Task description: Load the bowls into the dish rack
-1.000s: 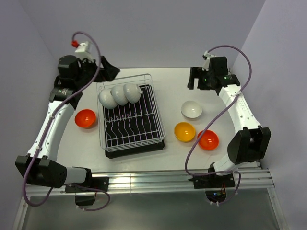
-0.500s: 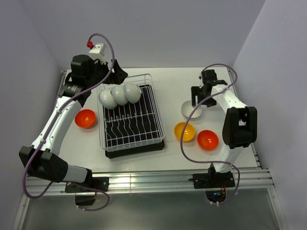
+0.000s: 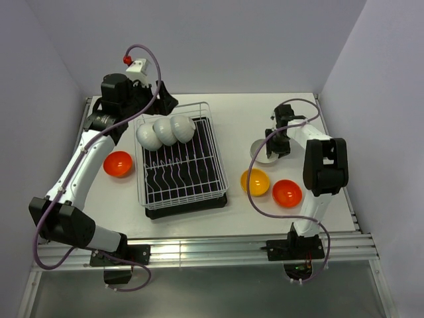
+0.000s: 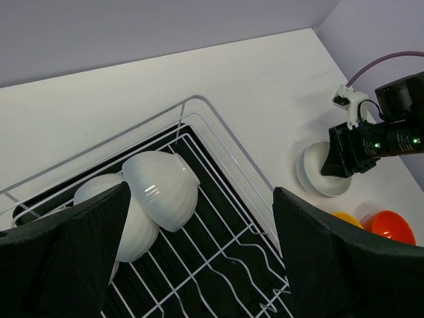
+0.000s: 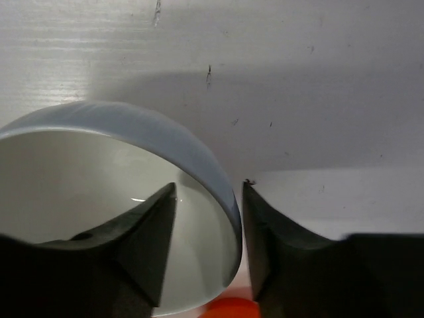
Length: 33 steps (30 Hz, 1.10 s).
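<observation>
Three white bowls (image 3: 164, 130) lean on edge in a row at the far end of the dish rack (image 3: 218, 173), a white wire basket on a black tray. My left gripper (image 3: 156, 99) hovers open above that far end, and its wrist view looks down on the nearest racked bowl (image 4: 162, 189) between wide-apart jaws (image 4: 200, 191). A fourth white bowl (image 3: 262, 152) sits on the table to the right. My right gripper (image 5: 210, 185) straddles its rim (image 5: 222, 192), one finger inside and one outside, with a gap still showing on the inner side.
A red-orange bowl (image 3: 118, 163) lies left of the rack. A yellow-orange bowl (image 3: 254, 181) and another red-orange bowl (image 3: 287, 193) sit near the front right, close to the white bowl. Grey walls enclose the table on three sides.
My right arm swung down from the back right onto the white bowl, and its jaws narrowed around the rim. My left arm shifted slightly right toward the rack's far end.
</observation>
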Tool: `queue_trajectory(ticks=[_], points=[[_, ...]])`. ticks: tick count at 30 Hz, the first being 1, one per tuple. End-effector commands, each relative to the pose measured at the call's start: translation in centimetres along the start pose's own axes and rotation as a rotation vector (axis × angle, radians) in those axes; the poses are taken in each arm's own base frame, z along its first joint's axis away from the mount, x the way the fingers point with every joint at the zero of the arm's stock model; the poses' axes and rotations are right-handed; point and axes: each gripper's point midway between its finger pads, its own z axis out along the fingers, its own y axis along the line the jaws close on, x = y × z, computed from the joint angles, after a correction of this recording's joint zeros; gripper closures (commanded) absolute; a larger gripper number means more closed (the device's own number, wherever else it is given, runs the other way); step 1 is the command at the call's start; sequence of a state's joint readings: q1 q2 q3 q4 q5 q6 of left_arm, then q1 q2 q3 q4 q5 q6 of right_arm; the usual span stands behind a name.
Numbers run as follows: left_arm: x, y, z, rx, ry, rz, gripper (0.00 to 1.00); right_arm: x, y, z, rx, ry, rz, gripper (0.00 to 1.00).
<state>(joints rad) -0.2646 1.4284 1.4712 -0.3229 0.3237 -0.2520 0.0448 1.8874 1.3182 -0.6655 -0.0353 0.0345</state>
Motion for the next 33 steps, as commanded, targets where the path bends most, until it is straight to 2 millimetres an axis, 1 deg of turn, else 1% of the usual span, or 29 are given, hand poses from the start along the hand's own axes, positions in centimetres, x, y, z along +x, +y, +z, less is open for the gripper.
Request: queue_trajectory(ticks=[1,2,3,5,6,9,10,12,13,14,15,17,18,20,21,22,23,24,25,26,27,28,30,31,33], points=[[-2.1,-0.8,-0.2,0.02,-0.056,0.031,0.06,-0.9,0.4,-0.2,-0.041,-0.044,0.027,0.53],[-1.9,-0.8,0.0,0.022,-0.048,0.029,0.06,-0.9,0.5,-0.3,-0.046,-0.044,0.033,0.56],[-2.0,-1.0,0.0,0.028,-0.046,0.032,0.06,-0.9,0.6,-0.4,-0.049,-0.047,0.037,0.62],[-1.7,-1.1,0.3,0.035,-0.031,0.032,0.06,-0.9,0.6,-0.7,-0.064,-0.053,0.05,0.71],[-1.7,-1.2,0.3,0.04,-0.031,0.041,0.06,-1.0,0.6,-0.8,-0.068,-0.058,0.057,0.79],[-1.5,-1.8,0.5,0.057,-0.012,0.068,0.06,-1.6,0.8,-2.0,-0.101,-0.083,0.08,0.92],[-1.5,-2.0,0.5,0.059,-0.01,0.076,0.07,-2.0,0.5,-2.4,-0.108,-0.094,0.094,1.0],[-1.4,-2.3,0.6,0.069,-0.003,0.094,0.06,-2.9,-0.3,-4.0,-0.128,-0.138,0.127,1.0],[-1.4,-2.7,0.5,0.08,-0.001,0.102,0.06,-3.5,-0.5,-4.9,-0.132,-0.165,0.138,1.0],[-1.4,-3.1,0.5,0.096,0.004,0.111,0.05,-4.2,-0.2,-6.6,-0.157,-0.212,0.138,1.0],[-1.5,-3.5,0.4,0.11,0.004,0.114,0.04,-4.7,0.2,-7.9,-0.179,-0.249,0.137,1.0],[-1.2,-5.2,0.3,0.18,0.017,0.112,0.03,-5.9,1.1,-10.2,-0.23,-0.325,0.144,1.0],[-1.2,-5.8,0.2,0.205,0.02,0.108,0.02,-6.5,2.0,-12.6,-0.283,-0.382,0.132,1.0],[-1.2,-7.7,0.0,0.266,0.019,0.086,0.0,-7.7,3.0,-15.5,-0.32,-0.449,0.123,1.0],[-1.1,-8.5,-0.1,0.306,0.022,0.078,0.0,-8.6,3.5,-17.7,-0.331,-0.503,0.106,1.0],[-1.1,-9.4,-0.2,0.326,0.02,0.07,0.0,-8.6,4.5,-18.7,-0.34,-0.514,0.085,1.0],[-1.5,-10.1,-0.3,0.345,0.003,0.054,0.01,-8.9,4.8,-19.6,-0.34,-0.533,0.075,1.0],[-1.4,-10.8,-0.4,0.363,0.002,0.047,0.0,-9.2,5.8,-21.3,-0.342,-0.569,0.045,1.0],[-1.5,-11.1,-0.5,0.367,-0.004,0.038,0.0,-9.2,7.3,-22.0,-0.355,-0.585,0.008,1.0],[-1.7,-11.2,-0.3,0.349,-0.018,0.024,0.0,-9.2,7.9,-22.7,-0.355,-0.602,-0.009,1.0],[-1.6,-11.9,-0.3,0.351,-0.019,0.023,0.0,-9.4,8.3,-23.9,-0.338,-0.636,-0.024,1.0],[-1.6,-12.0,-0.2,0.341,-0.024,0.029,0.01,-9.1,9.9,-24.4,-0.35,-0.644,-0.058,1.0],[-1.4,-12.5,-0.1,0.301,-0.035,0.045,0.01,-9.0,11.0,-24.9,-0.326,-0.661,-0.076,1.0],[-1.3,-12.6,0.0,0.284,-0.043,0.073,0.0,-8.6,12.5,-24.9,-0.337,-0.655,-0.105,1.0],[-0.5,-12.7,0.3,0.217,-0.052,0.108,0.0,-8.4,13.7,-25.0,-0.339,-0.651,-0.109,1.0]])
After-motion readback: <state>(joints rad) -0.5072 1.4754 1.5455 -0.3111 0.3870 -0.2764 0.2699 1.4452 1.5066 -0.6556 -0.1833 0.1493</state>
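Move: About 5 cm to the right hand's left lies the middle of the white bowl, level with that hand and a centimetre lower, its right rim already between the open fingers. From the right hand, the yellow bowl is some 11 cm back and 9 left, the red bowl 15 back and 3 right. The white bowl lies roughly 39 cm right of the left hand, level fore and aft, 31 below. Pinching the white bowl's right rim, the right hand closes, then lifts it about 24 cm and carries it some 12 cm left, tipping its fingers from downward towards forward by some 35 degrees, left side rising. The open left hand swings about 11 cm right and 5 back towards the bowl, turning clockwise. ##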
